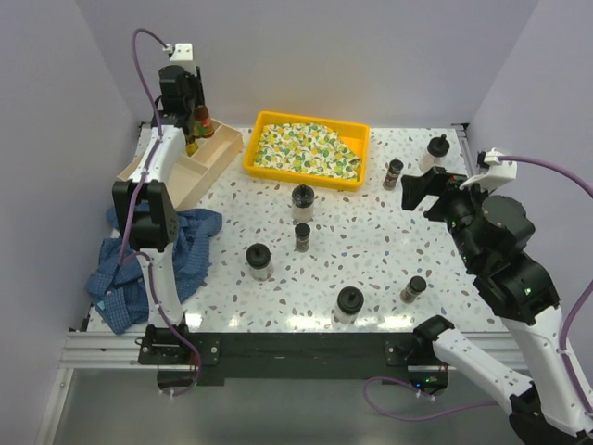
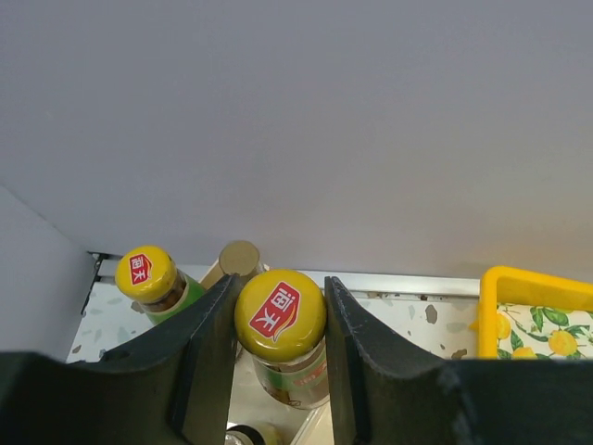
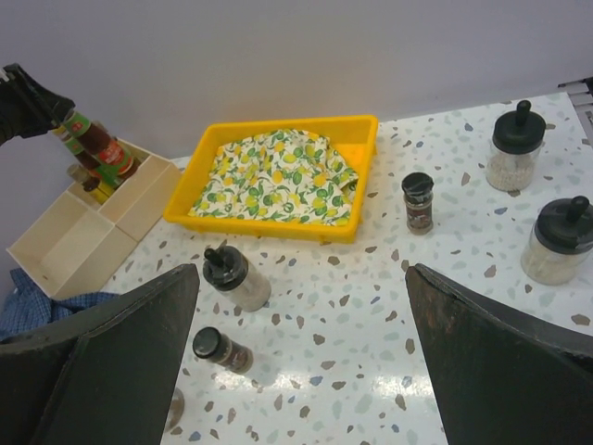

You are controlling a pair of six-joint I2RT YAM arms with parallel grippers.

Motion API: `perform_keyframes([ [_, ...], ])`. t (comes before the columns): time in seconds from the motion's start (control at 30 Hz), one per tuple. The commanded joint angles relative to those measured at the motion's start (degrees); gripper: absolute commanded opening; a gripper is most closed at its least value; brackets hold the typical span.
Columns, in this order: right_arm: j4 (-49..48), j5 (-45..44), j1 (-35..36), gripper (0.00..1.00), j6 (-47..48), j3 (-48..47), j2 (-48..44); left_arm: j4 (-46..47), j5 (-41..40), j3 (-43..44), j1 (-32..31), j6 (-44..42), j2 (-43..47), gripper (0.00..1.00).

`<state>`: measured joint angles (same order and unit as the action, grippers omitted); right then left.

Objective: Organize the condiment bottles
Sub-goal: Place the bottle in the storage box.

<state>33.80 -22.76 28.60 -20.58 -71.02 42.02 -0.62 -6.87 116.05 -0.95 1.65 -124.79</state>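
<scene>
My left gripper is shut on a slim sauce bottle with a yellow cap, held upright over the far end of the pale wooden box. Another yellow-capped bottle and a tan-capped one stand in the box just behind it. On the table stand clear squat bottles and brown spice jars. My right gripper hangs open above the table's right side, with nothing between its fingers.
A yellow tray with lemon-patterned cloth sits at the back middle. A crumpled blue cloth lies at the left edge beside the left arm. One more squat bottle stands at the back right, near the wall.
</scene>
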Motion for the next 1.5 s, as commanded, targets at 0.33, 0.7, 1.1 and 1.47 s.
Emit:
perform_keyframes([
  [0.33, -3.13, 1.06, 0.05, 0.99, -0.61, -0.69, 4.29, 13.01, 0.46, 1.11, 0.95, -3.06, -2.47, 0.00],
  [0.7, -4.36, 2.20, 0.14, 0.99, -1.22, -2.36, 6.06, 12.49, 0.90, 5.50, 3.41, -0.33, -5.02, 0.00],
  [1.1, -4.71, 2.55, 0.14, 0.99, -0.78, -1.75, 4.30, 17.67, 4.33, -6.36, 3.50, -0.16, -1.16, 0.03],
  [1.47, -3.66, 2.37, 0.05, 0.99, -0.78, -2.01, 2.98, 16.00, 3.36, -8.73, 3.50, -0.24, 1.91, 0.78],
])
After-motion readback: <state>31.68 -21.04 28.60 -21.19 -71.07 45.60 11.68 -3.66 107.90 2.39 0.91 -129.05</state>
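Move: The left hand still holds the yellow-capped sauce bottle. Its free spot on the far compartment floor of the storage box lies about 2 cm ahead, 3 cm left and 23 cm below. Around this hand, some 16 cm down, the standing sauce bottle is 3 cm ahead and 9 cm left, the brown-capped bottle 7 cm ahead and 4 cm left, and the small yellow bottle 4 cm back and 4 cm left. From the right hand the spot is roughly 44 cm ahead, 56 cm left and 36 cm down. Forward first, easing about 2 cm out with the fingertips tipping up slightly, then left and steeply down some 7 cm, the left hand lowers the sauce bottle into the gap among the others in the storage box. There it levels out, holds nearly still and opens its fingers clear of the bottle. The right hand, empty and open, drifts about 3 cm forward with some left and down, then partly returns. ##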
